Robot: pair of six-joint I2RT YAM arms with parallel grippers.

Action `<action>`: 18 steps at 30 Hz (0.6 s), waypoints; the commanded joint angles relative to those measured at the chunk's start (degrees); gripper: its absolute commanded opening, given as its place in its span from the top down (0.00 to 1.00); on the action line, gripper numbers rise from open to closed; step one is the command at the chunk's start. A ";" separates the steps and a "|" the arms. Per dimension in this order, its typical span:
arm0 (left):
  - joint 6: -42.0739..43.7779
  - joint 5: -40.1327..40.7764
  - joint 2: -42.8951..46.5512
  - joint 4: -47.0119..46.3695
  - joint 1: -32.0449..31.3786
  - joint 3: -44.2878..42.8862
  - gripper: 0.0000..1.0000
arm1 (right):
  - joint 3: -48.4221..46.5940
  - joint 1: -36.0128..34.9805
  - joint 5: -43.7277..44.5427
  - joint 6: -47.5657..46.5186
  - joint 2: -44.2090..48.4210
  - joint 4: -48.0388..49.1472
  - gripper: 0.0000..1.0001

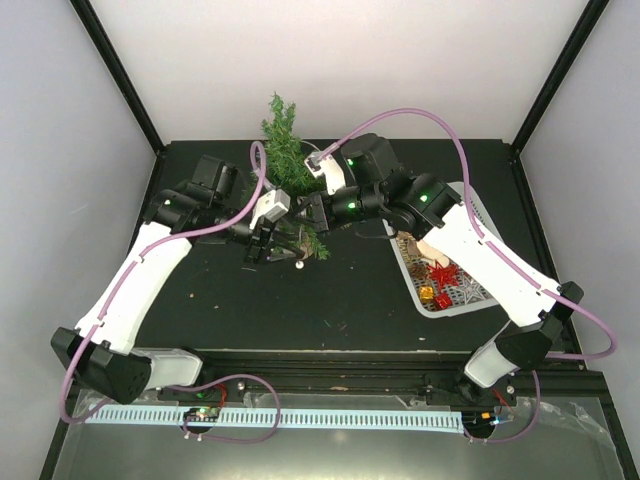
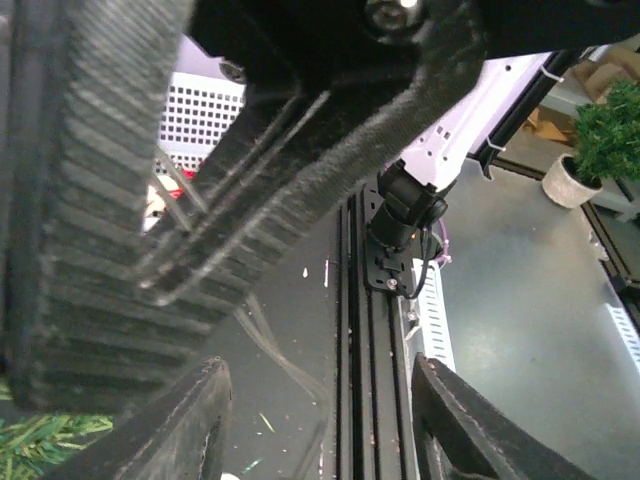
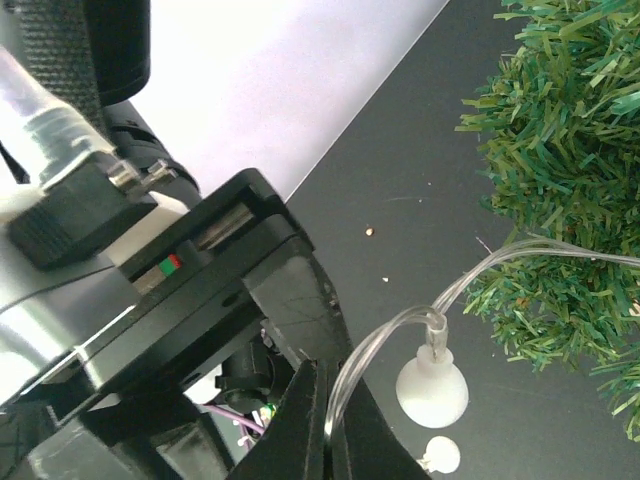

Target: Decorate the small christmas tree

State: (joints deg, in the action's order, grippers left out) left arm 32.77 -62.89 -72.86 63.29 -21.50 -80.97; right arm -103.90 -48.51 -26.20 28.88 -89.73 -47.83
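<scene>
The small christmas tree (image 1: 283, 150) stands at the back middle of the black table; its branches fill the right edge of the right wrist view (image 3: 570, 180). My right gripper (image 1: 306, 210) is beside the tree's lower branches. It (image 3: 332, 425) is shut on a clear light string (image 3: 470, 280), with a white round bulb (image 3: 432, 392) hanging just past the fingertips. My left gripper (image 1: 260, 243) is at the tree's lower left, open (image 2: 320, 435). The clear string (image 2: 265, 345) runs loosely across the gap between its fingers. One more bulb (image 1: 299, 266) hangs above the table.
A white basket (image 1: 478, 235) at the right holds red and gold ornaments (image 1: 440, 275). The right arm's ribbed black gripper body (image 2: 90, 200) fills the upper left of the left wrist view, very close. The black frame rail (image 2: 370, 360) marks the table's near edge.
</scene>
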 commanded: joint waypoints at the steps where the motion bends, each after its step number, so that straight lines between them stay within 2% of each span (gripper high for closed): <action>1: -0.51 -2.66 -2.08 -2.25 -0.39 -0.42 0.55 | -0.47 -0.48 -1.83 0.47 -0.46 2.06 0.99; 3: -0.06 -2.77 -2.35 -1.88 -0.42 -0.47 0.65 | -0.52 -0.54 -1.84 0.39 -0.54 2.13 0.99; 6: 1.02 -2.22 -2.44 -0.90 -0.48 -0.75 0.97 | -0.52 -0.55 -1.76 0.30 -0.54 1.98 0.99; 11: 5.23 0.91 -0.89 4.35 -0.39 -2.86 0.98 | -0.45 -0.53 -1.83 -0.29 -0.35 1.52 0.98; 14: 6.63 3.27 2.48 7.13 -0.39 -3.88 0.98 | -0.34 -0.53 -2.21 -0.88 -0.19 1.33 0.90; 16: 8.22 4.97 3.82 9.26 -0.30 -4.70 0.99 | -0.34 -0.55 -2.13 -1.30 0.17 1.30 0.76; 18: 8.91 7.50 5.18 10.88 -0.23 -5.66 0.98 | -0.35 -0.60 -1.24 -1.88 0.73 1.34 0.53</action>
State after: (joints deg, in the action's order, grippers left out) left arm 37.52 -59.72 -71.37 68.36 -21.52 -82.65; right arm -103.90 -48.84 -27.57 28.62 -89.76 -47.44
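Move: Already between the left hand's open fingers runs the wire of the light string, roughly 1 cm ahead of the hand point and level with it. The right hand, which grips the same string, is about 4 cm ahead of and 3 cm above the left; from it that bit of wire lies some 3 cm back and 3 cm below. From the left hand, the christmas tree stands about 12 cm ahead with its middle some 8 cm lower, and a bulb hangs around 5 cm below, 2 cm right. Closing fully on the wire after easing about 1 cm forward and down, the left hand pinches the light string beside the right fingers. It then reverses, drawing the string about 2 cm back, to its left and up, away from the tree. The right hand stays nearly in place, shut at first, and only near the end starts opening, to about a quarter, to hand the string over. ##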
